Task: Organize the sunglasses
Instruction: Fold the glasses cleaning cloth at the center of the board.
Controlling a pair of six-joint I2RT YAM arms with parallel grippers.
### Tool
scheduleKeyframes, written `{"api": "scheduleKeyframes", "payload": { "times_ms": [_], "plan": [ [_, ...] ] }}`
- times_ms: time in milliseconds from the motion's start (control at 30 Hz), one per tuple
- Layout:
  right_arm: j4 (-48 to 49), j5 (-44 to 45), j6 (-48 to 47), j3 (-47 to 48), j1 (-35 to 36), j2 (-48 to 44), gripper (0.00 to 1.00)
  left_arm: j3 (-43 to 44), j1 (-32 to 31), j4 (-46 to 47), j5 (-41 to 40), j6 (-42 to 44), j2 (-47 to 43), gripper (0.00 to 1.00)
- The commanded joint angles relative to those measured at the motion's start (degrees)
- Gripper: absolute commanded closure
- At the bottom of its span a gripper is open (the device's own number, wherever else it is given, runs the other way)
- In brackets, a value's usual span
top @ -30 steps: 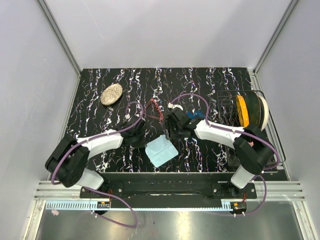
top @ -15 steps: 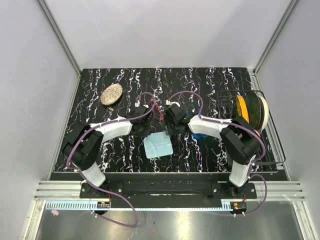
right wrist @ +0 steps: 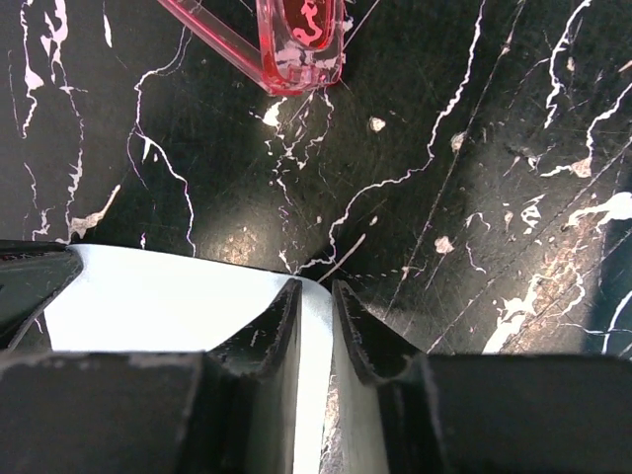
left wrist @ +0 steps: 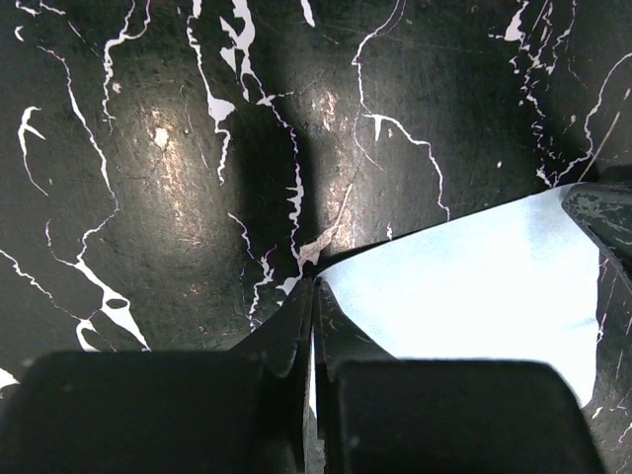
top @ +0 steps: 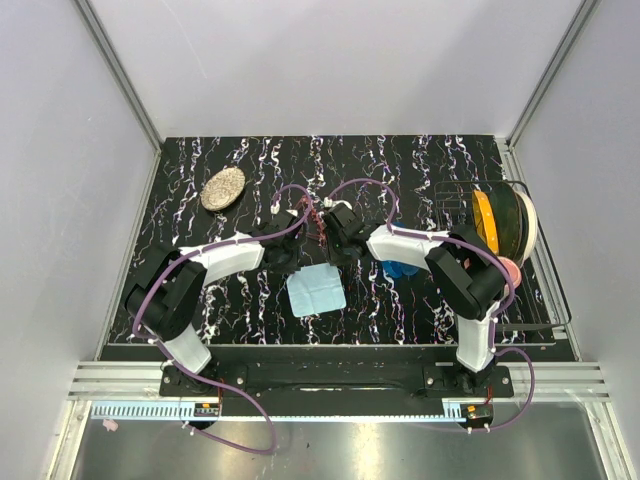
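Note:
The sunglasses [top: 316, 220], with a thin red frame and pink lenses, lie on the black marbled table just beyond both grippers; one lens end [right wrist: 296, 49] shows at the top of the right wrist view. A light blue cloth [top: 316, 290] lies flat in front of them. My left gripper [top: 287, 258] is shut on the cloth's left far corner [left wrist: 314, 281]. My right gripper [top: 335, 255] is at the right far corner. Its jaws stand narrowly open [right wrist: 316, 288] with the cloth's edge [right wrist: 168, 296] between them. A blue case [top: 405, 268] lies partly hidden under the right arm.
A speckled beige oval object [top: 222, 188] lies at the back left. A wire rack [top: 455, 205] with yellow, dark and white plates [top: 495, 222] stands at the right edge. Grey walls enclose the table on three sides.
Both arms swung in towards the cloth's far corners, and the cloth shifted slightly left and back. The right gripper's jaws have narrowed around its corner.

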Motion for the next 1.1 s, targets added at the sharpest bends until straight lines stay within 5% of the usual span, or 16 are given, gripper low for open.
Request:
{"api": "scheduleKeyframes", "payload": {
  "times_ms": [0,267,1067],
  "plan": [
    [-0.9,-2.1,-0.7,1.2,-0.2,0.9,0.78,1.0,0.4,-0.5,1.1,1.1,0.2,1.0],
    [-1.8,-0.7,-0.8,1.1,-0.3,0.0,1.0,1.8,0.4,-0.6,2.5,2.1,-0.7,1.0],
    [2.0,-2.5,-2.7,-4.1,-1.3,-7.4,1.0,2.0,0.2,-1.9,5.5,7.6,-5.9,1.0]
  ]
}}
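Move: The far right corner of the glasses cleaning cloth lies between the right hand's still-closing fingers; the cloth's middle is about 6 cm back and 4 cm left of that hand. From the left hand, already pinching the far left corner, the cloth's middle is some 4 cm back and 6 cm right. The red sunglasses lie about 11 cm ahead and 6 cm left of the right hand; the blue case is roughly 5 cm ahead and 14 cm right. All lie about level with the fingertips, 1 cm lower at most. Shut the right gripper fully on the cloth's far right corner while that hand stays nearly in place, and keep the left gripper's pinch on the far left corner. Then raise both corners off the board, the left by about 2 cm and the right by about 1 cm, easing each slightly to the right and turning the left wrist some 5–10 degrees clockwise. ##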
